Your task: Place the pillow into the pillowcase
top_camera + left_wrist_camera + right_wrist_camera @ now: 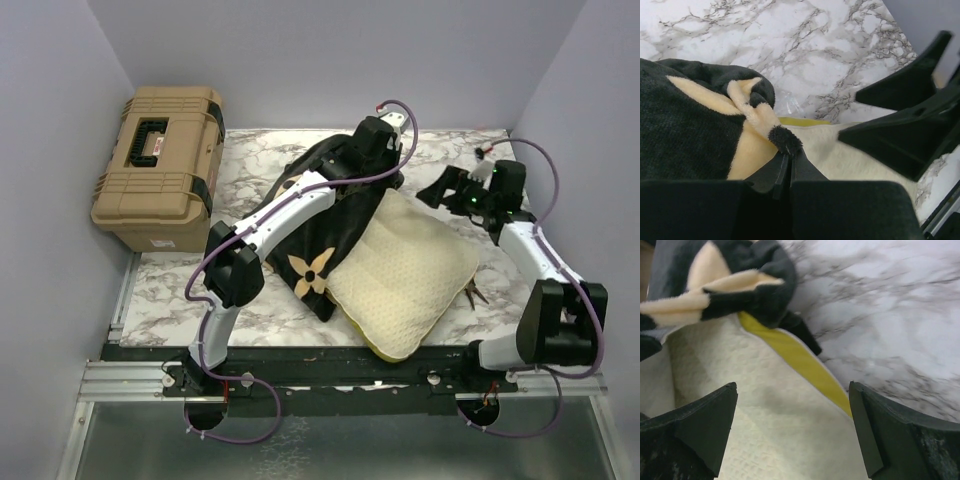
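The cream pillow (405, 270) lies on the marble table, its left part under the black flower-printed pillowcase (320, 250). My left gripper (385, 172) reaches over the case to its far edge. In the left wrist view it (789, 152) is shut on a black fuzzy fold of the pillowcase (685, 125), just above the pillow (840, 155). My right gripper (445, 190) hovers open over the pillow's far corner and also shows in the left wrist view (850, 116). In its own view the right gripper (792, 387) has only the pillow (765, 430) and its yellow band (795, 360) beneath the jaws, with the pillowcase (750, 285) ahead.
A tan toolbox (158, 165) stands at the back left on the table (450, 150). A small dark brown item (475, 293) lies by the pillow's right edge. Grey walls close in on both sides and at the back.
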Motion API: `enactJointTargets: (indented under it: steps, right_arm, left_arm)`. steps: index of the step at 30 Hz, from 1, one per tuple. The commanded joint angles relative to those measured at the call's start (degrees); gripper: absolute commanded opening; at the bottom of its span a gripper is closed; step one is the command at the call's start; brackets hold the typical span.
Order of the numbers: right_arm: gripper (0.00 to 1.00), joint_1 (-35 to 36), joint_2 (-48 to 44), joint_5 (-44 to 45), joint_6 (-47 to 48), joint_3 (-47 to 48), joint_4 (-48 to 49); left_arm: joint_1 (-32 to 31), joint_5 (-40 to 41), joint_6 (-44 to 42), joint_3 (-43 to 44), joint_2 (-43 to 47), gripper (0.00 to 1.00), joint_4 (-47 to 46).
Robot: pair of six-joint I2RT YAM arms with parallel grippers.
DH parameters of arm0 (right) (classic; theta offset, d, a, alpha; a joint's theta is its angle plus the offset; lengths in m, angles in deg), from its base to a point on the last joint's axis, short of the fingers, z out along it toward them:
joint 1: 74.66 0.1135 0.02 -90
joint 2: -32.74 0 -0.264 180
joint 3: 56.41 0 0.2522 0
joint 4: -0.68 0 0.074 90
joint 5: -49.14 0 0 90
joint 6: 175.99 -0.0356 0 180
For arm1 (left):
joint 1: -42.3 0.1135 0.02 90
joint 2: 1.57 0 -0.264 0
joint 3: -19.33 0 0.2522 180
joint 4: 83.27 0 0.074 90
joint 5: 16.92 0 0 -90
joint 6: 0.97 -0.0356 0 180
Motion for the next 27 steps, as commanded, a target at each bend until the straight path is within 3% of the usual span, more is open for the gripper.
enactJointTargets:
  steps: [1,6,7,8,9,10,11,12,16,21,27]
  right_arm:
    - [0.98,6.2,6.22,-9.7,2.1,0.05,9.65]
    - [0.91,11.26,14.85,-9.98,2.02,2.85,10.15]
    - [0.82,11.33,15.65,-10.84,1.12,2.8,11.57]
    - [0.62,11.34,16.43,-12.57,0.31,3.0,12.93]
    - [0.34,11.31,17.14,-15.1,-0.55,3.58,13.93]
    - [0.19,11.33,17.45,-18.44,-1.5,4.14,14.91]
    - [0.06,11.34,16.86,-20.81,-2.75,4.21,16.27]
    - [0.01,11.34,15.47,-22.13,-4.41,3.56,18.14]
    - [0.0,11.34,7.16,-25.24,-10.0,0.65,22.58]
    - [0.0,11.34,-3.32,-23.58,-24.82,-5.1,34.63]
    - [0.0,11.34,-7.53,-20.36,-39.57,-6.82,48.08]
  left_arm:
    - [-0.47,-4.63,2.51,0.01,3.32,0.0,-2.23]
    - [-0.5,-6.16,3.77,-0.45,4.48,0.0,-2.32]
    - [-0.54,-6.73,4.04,-0.44,4.68,0.0,-2.32]
    - [-0.51,-7.17,4.34,-0.45,4.96,0.0,-2.32]
    - [-0.5,-7.53,4.64,-0.49,5.2,0.0,-2.32]
    - [-0.5,-7.87,4.91,-0.53,5.44,0.0,-2.33]
    - [-0.57,-8.29,5.04,-0.54,5.71,0.0,-2.32]
    - [-0.6,-8.77,5.18,-0.54,5.9,0.0,-2.27]
    - [-0.97,-9.66,6.69,0.55,7.11,0.0,-2.32]
    - [-4.18,-11.15,8.73,5.72,6.88,0.0,-2.32]
    - [-10.67,-11.61,12.59,13.09,5.71,0.0,-3.13]
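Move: The pillow's far corner, with its yellow side at the mouth of the pillowcase, lies about 11 cm to the left of my open right hand, level with it in reach and some 6 cm lower. The pillowcase hem in my left fingers is roughly 12 cm to the left of the right hand and 2 cm ahead, at about its height; the pillow's middle sits some 20 cm back, 6 cm left and 12 cm down. From my left hand the corner is about 8 cm below and 3 cm to the right, neither ahead nor back. I sweep my wide-open right hand some 10 cm left and about 6 cm down, in under the hem, turning it counter-clockwise, and shut it on the pillow's corner edge. Then I lift that pinch steeply, drawing back as its fingers tip upward. My left hand keeps the hem, first easing slightly back, then rising about 9 cm while going back and a little right. ##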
